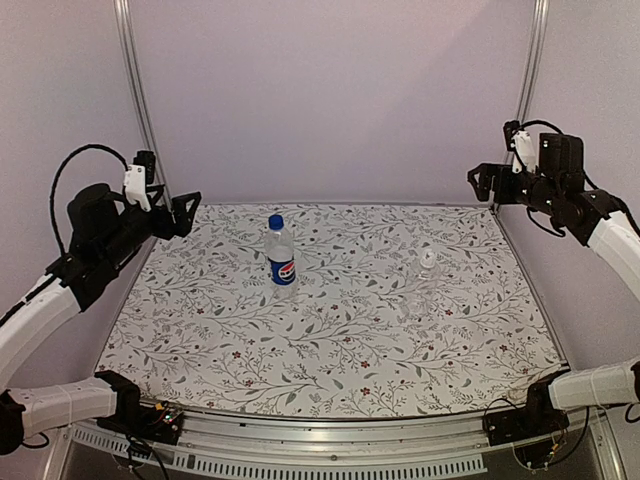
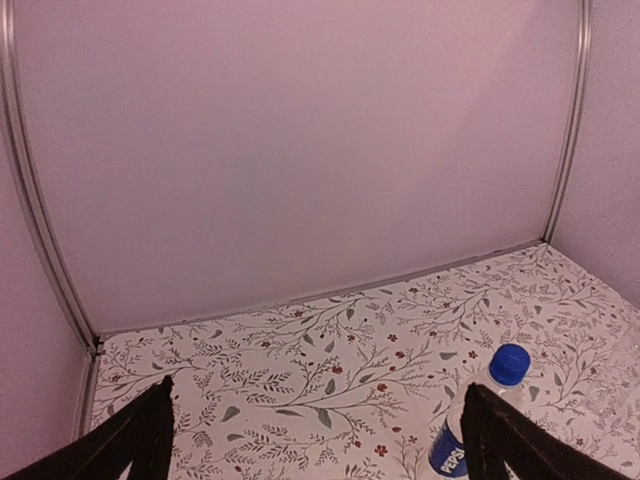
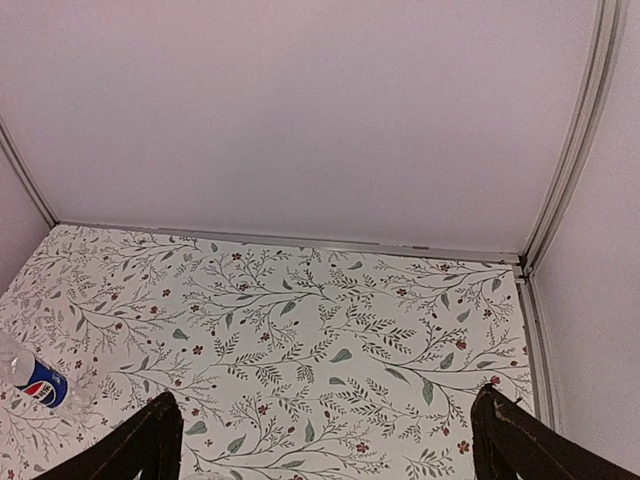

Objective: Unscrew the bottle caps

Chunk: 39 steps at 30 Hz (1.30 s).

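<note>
The taller Pepsi bottle (image 1: 281,260) stands upright left of the table's middle with its blue cap (image 1: 276,221) on. The shorter unlabelled clear bottle (image 1: 428,266) stands to its right, its pale cap (image 1: 428,255) hard to make out. My left gripper (image 1: 185,213) hangs open, high at the back left corner, well away from both bottles. My right gripper (image 1: 482,185) hangs open, high at the back right. The left wrist view has the Pepsi bottle (image 2: 452,448) and blue cap (image 2: 510,364) beside the right finger of my empty left gripper (image 2: 317,388). Between the fingers of the right gripper (image 3: 328,395) is only table; the Pepsi bottle (image 3: 35,382) lies far left.
A floral-patterned mat (image 1: 340,340) covers the table. Pale walls close in the back and sides, with metal posts (image 1: 140,110) at the back corners. A metal rail (image 1: 330,440) runs along the near edge by the arm bases.
</note>
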{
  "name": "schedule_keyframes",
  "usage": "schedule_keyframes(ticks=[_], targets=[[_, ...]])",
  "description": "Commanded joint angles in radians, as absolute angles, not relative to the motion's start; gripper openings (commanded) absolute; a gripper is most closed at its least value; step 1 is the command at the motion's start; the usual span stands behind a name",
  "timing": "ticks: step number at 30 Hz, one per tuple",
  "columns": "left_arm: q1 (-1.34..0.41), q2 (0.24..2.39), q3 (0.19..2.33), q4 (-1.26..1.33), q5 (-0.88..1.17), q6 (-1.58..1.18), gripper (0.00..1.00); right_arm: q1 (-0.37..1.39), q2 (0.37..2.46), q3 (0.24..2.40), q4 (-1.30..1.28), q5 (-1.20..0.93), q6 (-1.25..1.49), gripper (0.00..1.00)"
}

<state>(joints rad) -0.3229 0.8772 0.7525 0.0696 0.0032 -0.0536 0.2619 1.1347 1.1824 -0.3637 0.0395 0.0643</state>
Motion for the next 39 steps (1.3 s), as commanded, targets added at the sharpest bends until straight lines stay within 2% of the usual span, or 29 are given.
schedule_keyframes(ticks=[1,8,14,19,29,39], targets=[[-0.339,0.904,0.768,0.044,-0.027,-0.05,1.0,0.269,1.184,1.277,-0.49,0.1,0.085,0.99],[-0.358,0.959,0.812,-0.035,0.053,-0.039,1.0,0.281,1.204,1.35,-0.623,0.096,0.101,0.99],[-0.427,1.004,0.812,-0.049,0.127,-0.003,1.0,0.305,1.173,1.346,-0.639,0.045,0.095,0.99],[-0.522,1.098,0.897,-0.097,0.141,-0.023,0.99,0.337,1.153,1.298,-0.62,0.011,0.095,0.99],[-0.615,1.346,1.165,-0.28,0.109,-0.002,0.88,0.368,1.104,1.261,-0.603,-0.086,0.08,0.99],[-0.628,1.573,1.357,-0.461,0.107,-0.004,0.68,0.377,1.091,1.242,-0.61,-0.117,0.072,0.99]])
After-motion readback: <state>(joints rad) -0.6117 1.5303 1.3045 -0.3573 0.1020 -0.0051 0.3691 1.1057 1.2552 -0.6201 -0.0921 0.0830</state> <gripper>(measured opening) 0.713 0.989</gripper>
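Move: The blue cap of the Pepsi bottle lies roughly 18 cm to the left gripper's right, 6 cm ahead and 10 cm below it. The clear bottle's white cap is about 30 cm right of the blue cap, 6 cm nearer the base and 4 cm lower. From the right gripper, that white cap lies some 8 cm left, 5 cm back and 16 cm down, the blue cap about 38 cm left, 2 cm ahead and 12 cm down. Swing the left gripper about 17 cm right to the Pepsi bottle's blue cap, sinking overall, then ease forward and down, tipping the fingers down some 25 degrees and turning them clockwise about as much; start narrowing them around the cap without pinching yet. Meanwhile draw the open right gripper back and left, about 5 cm each way, towards the clear bottle, tipping it slightly down. ##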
